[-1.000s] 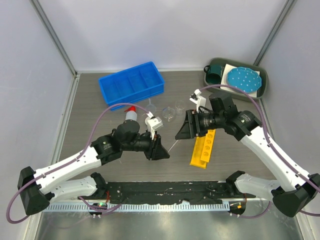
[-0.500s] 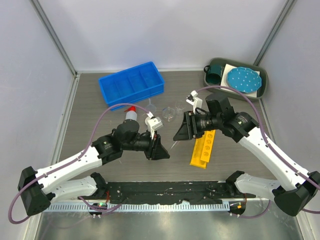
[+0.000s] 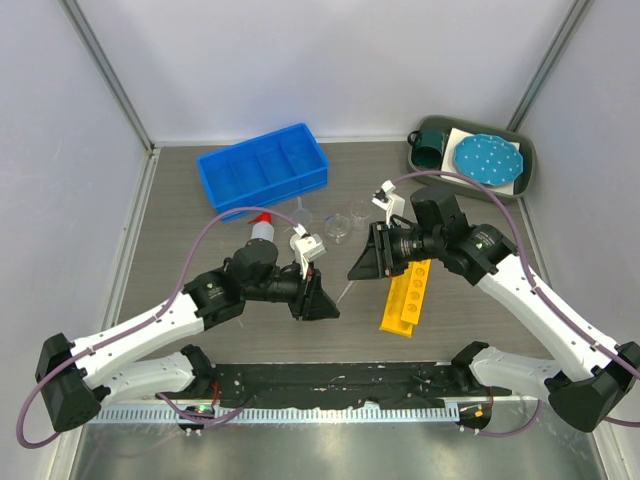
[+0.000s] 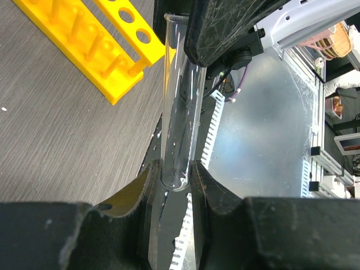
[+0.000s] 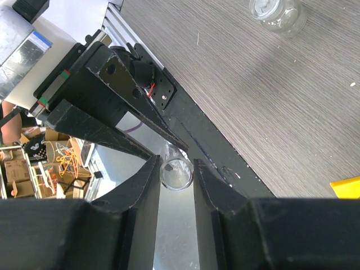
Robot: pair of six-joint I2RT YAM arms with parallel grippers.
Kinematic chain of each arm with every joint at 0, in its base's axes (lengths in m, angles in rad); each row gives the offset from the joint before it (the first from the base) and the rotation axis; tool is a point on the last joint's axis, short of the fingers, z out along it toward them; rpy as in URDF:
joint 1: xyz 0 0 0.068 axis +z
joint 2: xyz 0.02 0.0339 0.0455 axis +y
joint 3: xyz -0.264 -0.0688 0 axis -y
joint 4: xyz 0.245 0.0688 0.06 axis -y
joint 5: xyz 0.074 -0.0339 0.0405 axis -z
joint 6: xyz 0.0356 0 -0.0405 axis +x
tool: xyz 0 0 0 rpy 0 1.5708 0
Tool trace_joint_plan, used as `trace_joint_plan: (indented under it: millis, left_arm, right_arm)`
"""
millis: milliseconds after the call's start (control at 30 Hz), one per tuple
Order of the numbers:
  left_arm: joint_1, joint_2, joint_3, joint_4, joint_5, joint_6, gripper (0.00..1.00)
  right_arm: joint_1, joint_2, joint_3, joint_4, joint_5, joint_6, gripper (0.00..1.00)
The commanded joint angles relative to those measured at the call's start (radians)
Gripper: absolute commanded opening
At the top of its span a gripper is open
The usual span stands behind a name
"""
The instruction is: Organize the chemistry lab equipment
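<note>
A clear test tube (image 4: 179,95) hangs in the air between my two grippers, seen in the top view as a thin glint (image 3: 346,289). My left gripper (image 4: 173,177) is shut on its rounded bottom end. My right gripper (image 5: 176,169) has both pads against the tube's open mouth (image 5: 176,174). From above, the left gripper (image 3: 325,298) and right gripper (image 3: 360,266) face each other above the table's middle. The yellow holed tube rack (image 3: 405,295) lies flat just right of them. A white squeeze bottle (image 3: 262,229) with a red nozzle stands behind my left wrist.
Two small clear beakers (image 3: 338,226) (image 3: 358,212) and a funnel (image 3: 303,209) stand behind the grippers. A blue divided bin (image 3: 262,166) sits at back left. A green tray (image 3: 528,170) at back right holds a teal mug (image 3: 432,143) and a blue dotted plate (image 3: 488,158).
My right gripper has shifted slightly left toward the tube and its jaws have narrowed onto the tube's open end. The left arm has stayed put, still gripping the tube.
</note>
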Motion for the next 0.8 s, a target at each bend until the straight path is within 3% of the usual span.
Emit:
trace_joint_plan:
  millis: [0, 67, 167, 200, 300, 400, 533, 600, 667, 767]
  left_arm:
    - [0.009, -0.012, -0.002, 0.046, 0.002, -0.019, 0.18]
    - [0.011, -0.009, 0.001, 0.037, -0.002, -0.021, 0.23]
    - [0.011, -0.007, 0.011, 0.019, -0.002, -0.022, 0.52]
    - [0.011, -0.006, 0.013, 0.011, -0.004, -0.024, 0.71]
    - [0.011, -0.018, 0.036, -0.036, -0.048, -0.027, 0.89]
    - [0.009, -0.050, 0.074, -0.118, -0.156, -0.028, 0.98]
    - [0.011, -0.087, 0.131, -0.233, -0.306, -0.027, 1.00]
    - [0.011, -0.099, 0.153, -0.292, -0.367, -0.021, 1.00]
    - [0.011, -0.115, 0.162, -0.331, -0.398, -0.021, 0.99]
    - [0.009, -0.131, 0.156, -0.355, -0.420, -0.021, 0.99]
  right_arm:
    - [0.014, -0.001, 0.021, 0.033, -0.015, 0.007, 0.29]
    - [0.013, -0.001, 0.024, 0.033, -0.011, 0.007, 0.26]
    - [0.013, -0.003, 0.030, 0.030, 0.005, 0.007, 0.25]
    - [0.013, -0.003, 0.033, 0.027, 0.011, 0.005, 0.24]
    - [0.013, -0.001, 0.047, 0.006, 0.055, 0.001, 0.24]
    - [0.013, 0.005, 0.081, -0.053, 0.142, -0.027, 0.23]
    - [0.013, 0.019, 0.156, -0.158, 0.285, -0.059, 0.23]
    - [0.011, 0.023, 0.187, -0.206, 0.444, -0.070, 0.23]
    - [0.011, 0.028, 0.225, -0.267, 0.593, -0.078, 0.23]
    - [0.005, 0.032, 0.254, -0.323, 0.695, -0.082, 0.23]
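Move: The test tube is bridged between both hands, its rounded bottom in the left fingertips and its middle about 2 cm ahead, 2 cm right and 2 cm above the left hand. The yellow rack lies about 5 cm ahead and 13 cm right of the right hand, some 22 cm below. On that same low level, the glass vial stands about 10 cm ahead and 14 cm left of the right hand, the beaker about 22 cm ahead and 4 cm left. The test tube's rounded bottom comes free as the left fingers spread wide; that hand then backs off some 5 cm left and forward, rising at the end and turning counter-clockwise. Once they are open, the right hand, still pinching the mouth end, carries the tube about 7 cm forward and right towards the rack, swinging clockwise and tipping its fingers down roughly 15 degrees. ##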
